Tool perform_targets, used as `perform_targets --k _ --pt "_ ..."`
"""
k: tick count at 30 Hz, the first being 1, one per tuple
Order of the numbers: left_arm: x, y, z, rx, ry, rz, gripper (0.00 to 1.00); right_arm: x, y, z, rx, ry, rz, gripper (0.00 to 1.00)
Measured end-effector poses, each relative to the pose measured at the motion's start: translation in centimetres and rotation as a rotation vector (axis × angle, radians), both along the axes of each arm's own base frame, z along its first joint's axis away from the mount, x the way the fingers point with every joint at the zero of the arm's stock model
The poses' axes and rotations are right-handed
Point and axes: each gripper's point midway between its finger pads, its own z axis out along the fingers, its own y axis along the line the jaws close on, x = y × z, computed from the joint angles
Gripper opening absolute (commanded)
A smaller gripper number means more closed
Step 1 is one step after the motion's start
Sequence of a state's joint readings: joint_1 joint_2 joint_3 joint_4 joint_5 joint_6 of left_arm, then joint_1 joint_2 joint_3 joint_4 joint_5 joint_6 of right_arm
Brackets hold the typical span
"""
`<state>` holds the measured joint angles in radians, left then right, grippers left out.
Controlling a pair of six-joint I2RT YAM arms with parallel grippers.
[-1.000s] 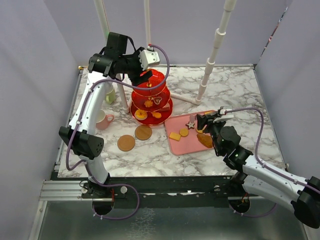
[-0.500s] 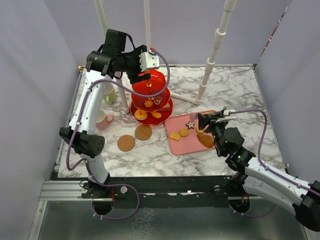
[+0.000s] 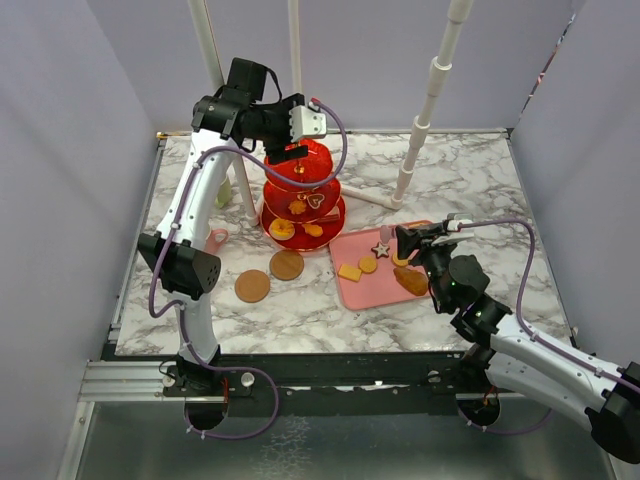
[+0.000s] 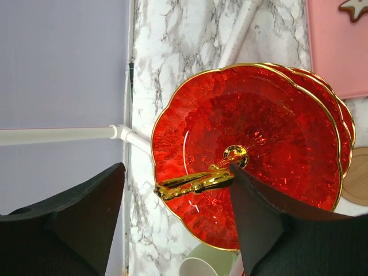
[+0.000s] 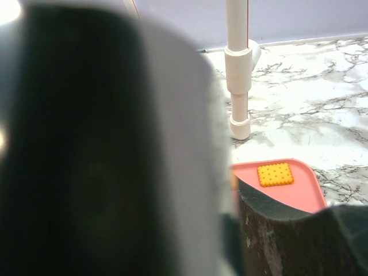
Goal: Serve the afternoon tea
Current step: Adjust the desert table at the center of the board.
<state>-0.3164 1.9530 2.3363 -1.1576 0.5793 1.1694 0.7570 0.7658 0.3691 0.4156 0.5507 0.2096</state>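
The red three-tier stand [image 3: 303,190] [image 4: 259,138] holds several cookies on its lower tiers. My left gripper [image 3: 290,152] [image 4: 175,172] hovers open over its top tier, with the gold finial [image 4: 195,181] between the jaws and touching the right finger [image 4: 259,213]. The pale green mug [image 4: 210,261] stands to the left of the stand. The pink mug [image 3: 212,238] is mostly hidden by my left arm. Two brown coasters [image 3: 287,265] [image 3: 252,286] lie in front. My right gripper [image 3: 400,245] [image 5: 233,190] hangs over the pink tray [image 3: 375,290], part open above an orange cookie [image 3: 401,260]; only a sliver shows.
The tray [image 5: 299,192] carries a star cookie [image 3: 381,248], a square one [image 3: 350,272] [image 5: 275,173], a round one [image 3: 368,265] and a brown pastry [image 3: 411,281]. A white post [image 3: 420,130] [image 5: 238,69] rises behind the tray. Walls close in left and right.
My left arm has swung its upper links rightward, now covering more of the pink mug, and its jaws have spread a little round the finial. The right arm has barely shifted.
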Motion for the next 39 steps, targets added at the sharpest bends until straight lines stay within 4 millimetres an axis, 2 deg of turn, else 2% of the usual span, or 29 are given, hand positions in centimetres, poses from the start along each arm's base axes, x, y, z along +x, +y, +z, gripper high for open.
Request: perform_targets --k 5,10,12,15,17,23,30,39 --pt "-0.1 -0.4 0.9 -0.012 -0.017 -0.004 0.65 0.0 0.0 -0.1 -0.003 0.002 0.000 0.56" --pt "-0.5 -0.9 0.8 -0.018 -0.006 -0.007 0.55 0.1 0.1 -0.3 -0.009 0.008 0.002 0.56" --pt "-0.5 -1.0 0.8 -0.022 0.001 -0.004 0.46 0.1 0.2 -0.5 -0.012 0.011 0.002 0.56" --pt "-0.6 -1.0 0.8 -0.028 0.013 0.006 0.27 0.1 0.2 -0.6 -0.015 0.015 0.003 0.56" --pt "-0.6 -1.0 0.8 -0.029 0.018 0.013 0.21 0.1 0.2 -0.6 -0.015 0.014 0.002 0.56" --pt "-0.1 -1.0 0.7 -0.055 0.033 0.054 0.19 0.2 0.2 -0.7 -0.019 0.018 0.003 0.56" --pt "-0.2 -1.4 0.8 -0.098 0.054 0.159 0.12 0.4 0.3 -1.4 -0.044 0.032 0.002 0.56" --pt "-1.2 -4.1 0.6 -0.112 0.026 0.400 0.09 0.6 0.5 -2.0 -0.078 0.045 0.003 0.56"
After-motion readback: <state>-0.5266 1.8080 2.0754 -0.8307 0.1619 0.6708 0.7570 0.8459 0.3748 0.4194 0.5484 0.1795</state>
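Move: The dessert table's gold handle already stands between the left hand's open finger pads, within about a centimetre, and its top red plate is some 8 cm below. From that hand the green mug stands about 21 cm left, 6 cm ahead, and the pink tray's middle about 20 cm right and 13 cm back, both near 30 cm down. From the right hand, the handle is some 17 cm ahead, 22 cm left and 9 cm higher. The left fingers close on the gold handle and pinch it, the hand easing about a centimetre up and to the right meanwhile. Keeping that grip, it then takes the handle some 3 cm farther right and about 1 cm back, level, turning some 25 degrees counter-clockwise, faster towards the end. The empty right hand sinks about 2 cm. ##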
